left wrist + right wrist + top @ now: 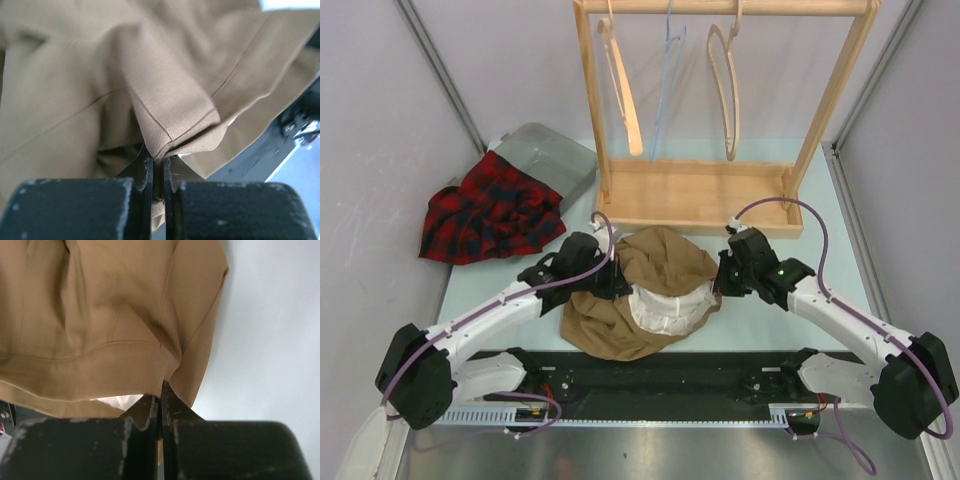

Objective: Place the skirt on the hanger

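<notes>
The tan skirt [655,262] lies crumpled on the table between my two arms, its white lining [665,306] showing at the near side. My left gripper [612,278] is shut on a stitched fold of the skirt [165,75] at its left edge; the cloth is pinched between the jaws of the left gripper [158,162]. My right gripper [720,275] is shut on the ribbed waistband of the skirt [100,315] at its right edge, as the right gripper [160,395] shows close up. Behind, a wooden hanger [622,85], a blue wire hanger [665,80] and another wooden hanger [725,90] hang from the rack.
The wooden rack [700,192] with its flat base stands just behind the skirt. A red plaid garment [490,212] lies at the far left, partly on a grey tray [558,160]. Grey walls close in both sides.
</notes>
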Motion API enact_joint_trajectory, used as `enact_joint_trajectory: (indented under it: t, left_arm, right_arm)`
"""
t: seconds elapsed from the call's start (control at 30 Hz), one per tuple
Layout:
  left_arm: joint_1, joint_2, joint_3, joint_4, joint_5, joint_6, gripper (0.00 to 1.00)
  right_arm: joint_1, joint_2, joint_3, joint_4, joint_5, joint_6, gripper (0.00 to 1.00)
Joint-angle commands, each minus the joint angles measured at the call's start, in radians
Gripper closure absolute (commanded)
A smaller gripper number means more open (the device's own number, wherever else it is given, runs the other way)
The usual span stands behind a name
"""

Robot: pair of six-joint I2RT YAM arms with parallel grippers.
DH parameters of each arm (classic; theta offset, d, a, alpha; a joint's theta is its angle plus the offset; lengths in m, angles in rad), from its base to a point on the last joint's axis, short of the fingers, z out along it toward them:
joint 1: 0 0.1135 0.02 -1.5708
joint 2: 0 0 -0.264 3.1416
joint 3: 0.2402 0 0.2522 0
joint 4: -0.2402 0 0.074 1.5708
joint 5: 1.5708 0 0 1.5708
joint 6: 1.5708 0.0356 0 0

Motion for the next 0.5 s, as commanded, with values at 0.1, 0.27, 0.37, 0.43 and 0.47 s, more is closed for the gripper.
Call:
enact_joint_trajectory:
  t: [0.1,0.27,0.37,0.43,0.47]
  left_arm:
    - [0.010,0.080,0.216,0.028,-0.054,-0.001,1.00]
    - [0.027,0.151,0.310,-0.037,-0.050,-0.007,1.00]
    - [0.042,0.179,0.347,-0.045,-0.034,-0.016,1.00]
    - [0.048,0.186,0.361,-0.046,-0.030,-0.019,1.00]
    - [0.050,0.197,0.364,-0.054,-0.028,-0.019,1.00]
  right_arm:
    - [0.010,-0.003,0.009,0.187,0.090,-0.058,0.83]
    - [0.009,-0.026,0.003,0.250,0.156,-0.092,0.38]
    - [0.010,-0.042,-0.006,0.269,0.208,-0.105,0.32]
    - [0.011,-0.055,-0.010,0.272,0.258,-0.106,0.32]
    - [0.011,-0.061,-0.011,0.270,0.275,-0.108,0.32]
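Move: The brown skirt hangs by its waistband between both grippers, its white-lined opening about 10 cm to the left gripper's right and 4 cm back, some 5 cm lower. For the right gripper, that opening lies about 10 cm left and 4 cm back, equally lower. The wooden rack base's middle is roughly 22 cm ahead of the left gripper and 15 cm to its right; the red plaid cloth is about 18 cm ahead and 27 cm left of it. Keep the left gripper pinched on its end of the skirt's waistband and carry that end about 7 cm forward towards the rack base, lifting nearly as much and drifting a little right. Meanwhile, open the right gripper to about two thirds to let go of its end, easing it some 5 cm forward and 3 cm up while the fingertips tilt up about 15 degrees. ##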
